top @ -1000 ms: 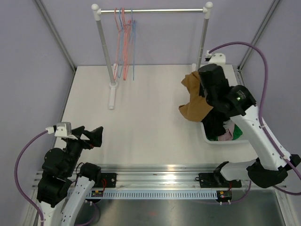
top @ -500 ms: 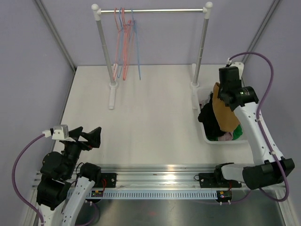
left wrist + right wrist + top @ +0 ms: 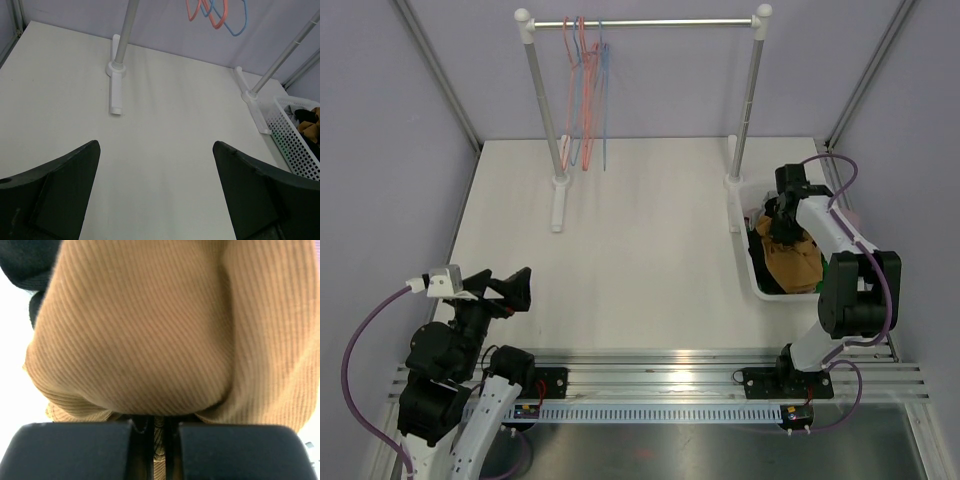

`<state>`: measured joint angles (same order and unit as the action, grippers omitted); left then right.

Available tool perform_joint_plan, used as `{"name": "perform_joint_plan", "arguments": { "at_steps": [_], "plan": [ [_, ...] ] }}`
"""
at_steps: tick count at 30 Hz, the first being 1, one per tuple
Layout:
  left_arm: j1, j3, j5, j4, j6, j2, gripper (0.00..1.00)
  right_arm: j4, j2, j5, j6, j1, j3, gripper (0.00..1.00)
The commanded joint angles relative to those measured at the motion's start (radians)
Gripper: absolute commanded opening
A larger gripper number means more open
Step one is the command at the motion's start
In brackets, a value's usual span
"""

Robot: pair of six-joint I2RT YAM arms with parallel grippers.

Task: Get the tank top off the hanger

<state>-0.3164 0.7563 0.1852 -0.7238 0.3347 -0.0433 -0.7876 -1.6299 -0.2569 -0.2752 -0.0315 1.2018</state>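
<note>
The tan ribbed tank top [image 3: 792, 258] lies in the white basket [image 3: 742, 237] at the right, off any hanger. My right gripper [image 3: 782, 222] is down in the basket, shut on a fold of the tank top [image 3: 160, 340], which fills the right wrist view. Several bare red and blue hangers [image 3: 586, 90] hang on the rail at the back left; they also show in the left wrist view [image 3: 216, 12]. My left gripper [image 3: 505, 290] is open and empty above the table's near left; its fingers [image 3: 55, 190] frame bare table.
The clothes rack stands at the back, with its left post [image 3: 542, 110] and right post [image 3: 750, 100] on white feet. Dark and green clothes lie in the basket under the tank top. Basket mesh wall shows in the left wrist view [image 3: 295, 145].
My right gripper has come down into the basket with the tank top. The left arm has barely shifted.
</note>
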Motion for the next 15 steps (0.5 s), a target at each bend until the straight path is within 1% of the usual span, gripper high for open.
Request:
{"name": "perform_joint_plan", "arguments": {
  "at_steps": [1,3,4,5,8,9,10,11,12,13,14,15],
  "plan": [
    [-0.004,0.003,0.025,0.037,0.007,-0.009,0.99,0.005,-0.055,0.123,-0.044,0.005,-0.024,0.12],
    [-0.004,0.008,0.023,0.034,0.007,-0.020,0.99,-0.039,0.005,0.107,-0.051,0.004,0.016,0.25],
    [-0.004,0.017,0.023,0.031,0.007,-0.030,0.99,-0.053,0.033,0.091,-0.053,0.004,0.031,0.34],
    [-0.004,0.027,0.025,0.018,0.010,-0.041,0.99,-0.088,0.056,0.058,-0.055,0.004,0.053,0.50],
    [-0.004,0.089,0.034,-0.031,0.026,-0.099,0.99,-0.166,0.165,-0.002,-0.053,0.004,0.152,0.64],
    [-0.004,0.109,0.043,-0.049,0.026,-0.121,0.99,-0.183,0.182,-0.011,-0.052,0.005,0.203,0.71],
    [-0.004,0.161,0.051,-0.096,0.026,-0.163,0.99,-0.212,0.202,-0.021,-0.047,0.005,0.225,0.79],
    [-0.004,0.185,0.069,-0.121,0.018,-0.191,0.99,-0.225,0.240,-0.012,-0.036,0.005,0.245,0.81],
    [-0.004,0.214,0.083,-0.149,0.014,-0.214,0.99,-0.234,0.261,0.010,-0.018,0.004,0.278,0.99],
    [-0.004,0.241,0.103,-0.175,0.017,-0.237,0.99,-0.242,0.281,0.036,-0.007,0.005,0.292,1.00],
    [-0.004,0.289,0.115,-0.222,0.004,-0.284,0.99,-0.242,0.335,0.098,0.019,0.004,0.301,1.00],
    [-0.004,0.311,0.128,-0.242,-0.003,-0.303,0.99,-0.242,0.364,0.114,0.025,0.005,0.314,1.00]
  ]
}}
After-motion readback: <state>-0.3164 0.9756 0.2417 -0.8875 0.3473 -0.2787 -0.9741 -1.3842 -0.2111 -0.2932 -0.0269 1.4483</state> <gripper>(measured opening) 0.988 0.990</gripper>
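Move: Already down inside the white basket, the right hand still grips the brown tank top; the basket's middle lies about 2 cm back, 2 cm right and 4 cm below. The tank top's middle is some 4 cm back, 1 cm right and 2 cm lower. The black top shows 5 cm back and 4 cm left, the pink one level, 11 cm right, both about 4 cm lower. From the left hand, the tank top is roughly 60 cm right, 14 cm ahead, 23 cm down. Opening from nearly shut to wide, the right fingers let go of the brown tank top over the basket's pile, and the hand then climbs almost straight up and clear of the cloth, faster as it goes, about 14 cm. On the way its fingertips tilt forward nearly 20 degrees. The empty left hand, far off, just dips its open fingers some 10 degrees. ##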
